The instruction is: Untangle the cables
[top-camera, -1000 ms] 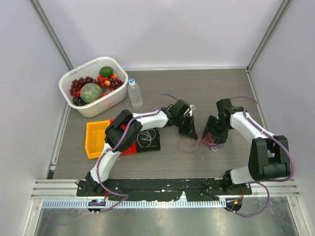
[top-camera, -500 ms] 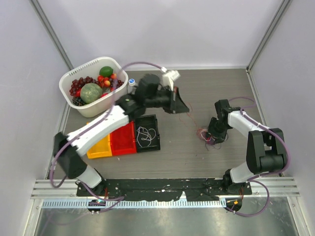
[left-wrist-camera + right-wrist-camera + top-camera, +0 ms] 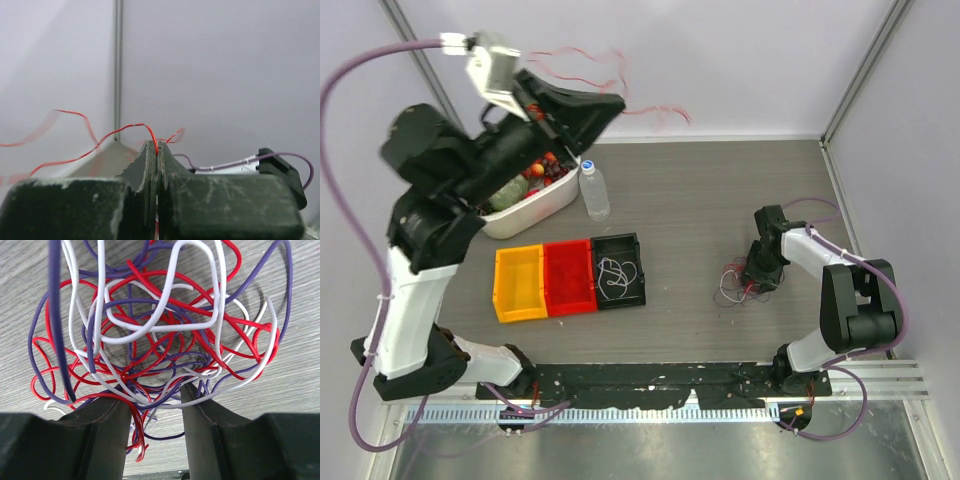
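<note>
A tangle of red, white and dark purple cables [image 3: 732, 284] lies on the table at the right. It fills the right wrist view [image 3: 155, 325]. My right gripper [image 3: 754, 276] sits low over the tangle's right side. Its jaws stand apart [image 3: 156, 400], and several strands cross the gap and drape over the fingertips. My left gripper [image 3: 607, 103] is raised high at the back left, shut on one red cable [image 3: 588, 62] that trails in the air behind it. In the left wrist view the red cable [image 3: 100, 141] runs out of the closed jaws [image 3: 156, 149]. A white cable [image 3: 616, 274] lies coiled in the black bin.
Yellow [image 3: 518, 283], red [image 3: 570, 277] and black [image 3: 638, 250] bins stand in a row at left centre. A white basket of fruit [image 3: 542, 208] at the back left is partly hidden by the left arm. A water bottle [image 3: 594, 190] stands beside it.
My left arm has swung up and back from the tangle to high at the back left, drawing a red cable free. The right gripper has stayed at the tangle.
</note>
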{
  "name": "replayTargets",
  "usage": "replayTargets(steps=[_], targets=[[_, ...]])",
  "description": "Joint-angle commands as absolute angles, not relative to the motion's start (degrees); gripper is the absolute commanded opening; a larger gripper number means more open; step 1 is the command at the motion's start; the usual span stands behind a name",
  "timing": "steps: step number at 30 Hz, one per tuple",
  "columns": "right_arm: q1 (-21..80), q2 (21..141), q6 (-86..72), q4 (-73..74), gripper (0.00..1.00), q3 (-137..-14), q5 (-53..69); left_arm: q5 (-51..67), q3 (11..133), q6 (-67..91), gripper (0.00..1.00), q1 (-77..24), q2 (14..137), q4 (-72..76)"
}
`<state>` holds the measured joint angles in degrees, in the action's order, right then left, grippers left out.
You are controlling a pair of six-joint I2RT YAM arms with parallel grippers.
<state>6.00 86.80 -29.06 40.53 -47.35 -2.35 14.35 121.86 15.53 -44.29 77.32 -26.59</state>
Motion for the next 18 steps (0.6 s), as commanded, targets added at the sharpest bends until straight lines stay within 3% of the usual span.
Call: replayTargets(steps=[1, 9, 13, 18], targets=[[5.71, 87.36, -28.39, 38.85, 0.47, -46.76, -7.38, 8.71, 129.19, 9.41, 0.0, -44.38, 77.43, -31.64], [5.8, 86.57, -27.16, 38.41, 0.49, -46.84, -5.45, 0.46, 129.73, 12.04, 0.0, -44.38, 76.38, -33.83], [5.8, 85.87, -26.9, 38.06, 0.49, -46.76, -5.01, -19.03, 128.41, 16.16, 0.0, -44.38, 76.55, -41.81], [5.8, 85.69, -26.81, 37.71, 0.49, -46.41, -3.96, -26.28, 121.4, 19.94, 0.0, -44.38, 74.37, -48.25]])
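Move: The left hand, high up with the red cable pinched in its shut fingers, has the black bin some 60 cm below, about 6 cm ahead and 1 cm to its left. The red bin is next to it, 5 cm ahead and 13 cm left of the hand; the bottle stands roughly 20 cm ahead and 7 cm left, its middle some 52 cm below. From the right hand, down in the tangle, the black bin lies about 31 cm left and 3 cm ahead, at nearly the same height. Keep the red cable pinched and swing the left gripper about 8 cm left, high over the bins: first rise some 5 cm while easing slightly back, then push forward and start down, ending a little lower and farther out than at the outset. Meanwhile turn the wrist some 30 degrees counter-clockwise and tip the fingers down a little. ##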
